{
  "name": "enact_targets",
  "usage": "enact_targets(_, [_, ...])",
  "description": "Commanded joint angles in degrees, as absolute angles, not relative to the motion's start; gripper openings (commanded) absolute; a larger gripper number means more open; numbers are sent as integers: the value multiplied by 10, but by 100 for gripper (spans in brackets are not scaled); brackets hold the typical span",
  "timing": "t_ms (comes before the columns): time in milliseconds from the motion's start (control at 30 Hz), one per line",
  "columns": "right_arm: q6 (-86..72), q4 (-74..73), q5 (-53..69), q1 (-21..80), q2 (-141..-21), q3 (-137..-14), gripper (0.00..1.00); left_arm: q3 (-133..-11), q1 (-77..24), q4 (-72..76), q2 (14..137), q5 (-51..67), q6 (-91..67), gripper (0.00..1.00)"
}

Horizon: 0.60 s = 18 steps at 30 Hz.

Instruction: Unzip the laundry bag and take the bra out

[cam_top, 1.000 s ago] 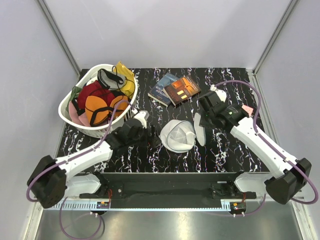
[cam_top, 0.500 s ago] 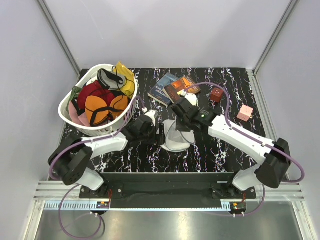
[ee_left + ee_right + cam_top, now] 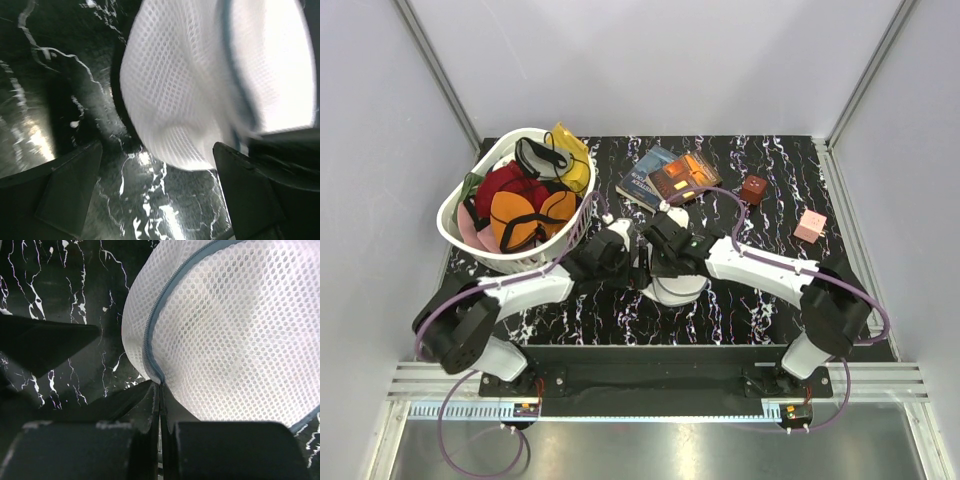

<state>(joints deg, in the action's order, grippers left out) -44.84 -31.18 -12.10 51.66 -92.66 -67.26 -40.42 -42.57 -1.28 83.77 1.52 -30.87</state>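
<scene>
The laundry bag [image 3: 682, 290], a white mesh pouch with a grey-blue zip, lies at the table's middle, mostly covered by both wrists in the top view. In the left wrist view the laundry bag [image 3: 190, 90] sits just beyond my left gripper [image 3: 157, 155], which is open, its dark fingers [image 3: 70, 195] spread over the table and touching nothing. In the right wrist view my right gripper [image 3: 160, 387] is shut, its tips pinched where the zip [image 3: 150, 335] ends on the laundry bag [image 3: 235, 335]. From above, my left gripper [image 3: 640, 270] and right gripper [image 3: 656, 272] meet at the bag's left side. The bra is in the basket at the back left.
A white slotted basket [image 3: 460, 228] full of coloured garments stands at the back left. Two books [image 3: 670, 178] lie behind the bag. A small brown cube [image 3: 753, 189] and a pink block [image 3: 810, 225] sit at the right.
The right arm swung in from the right side to the bag's left edge. The left arm reached forward to the bag, and its jaws spread a little wider.
</scene>
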Motion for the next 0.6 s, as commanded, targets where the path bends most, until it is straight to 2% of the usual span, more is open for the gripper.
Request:
enact_targets(0, [-479, -245, -102, 522, -930, -650, 0, -400, -424, -54, 743, -41, -306, 99])
enact_targets(333, [-491, -175, -58, 521, -1017, -642, 0, -387, -421, -170, 585, -91, -336, 99])
enact_targets(500, [-484, -171, -59, 522, -1011, -650, 0, -398, -417, -210, 521, -106, -338, 99])
enact_targets(567, [-479, -171, -63, 521, -998, -646, 4, -407, -417, -228, 511, -110, -338, 99])
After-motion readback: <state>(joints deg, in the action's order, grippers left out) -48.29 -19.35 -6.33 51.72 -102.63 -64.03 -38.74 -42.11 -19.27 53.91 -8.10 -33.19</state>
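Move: The right gripper already has the zippered edge of the laundry bag's lid pinched. The middle of the bag lies roughly 5 cm to its right, 2 cm ahead and 7 cm below. The blue book is about 24 cm ahead and 2 cm left, the orange book equally far ahead but 6 cm right, both some 8 cm lower. From the empty, open left gripper, the bag's middle is about 8 cm right, 2 cm ahead and 2 cm lower; the basket's middle is some 26 cm left, 18 cm ahead. Lower the right gripper about 6 cm onto the left side of the laundry bag, easing 3 cm left as it sinks, fingers still shut on the zippered lid edge. Meanwhile raise the left gripper about 10 cm and draw it left and slightly back, clear of the bag, wide open, fingers levelling out a little and turning slightly counter-clockwise. ##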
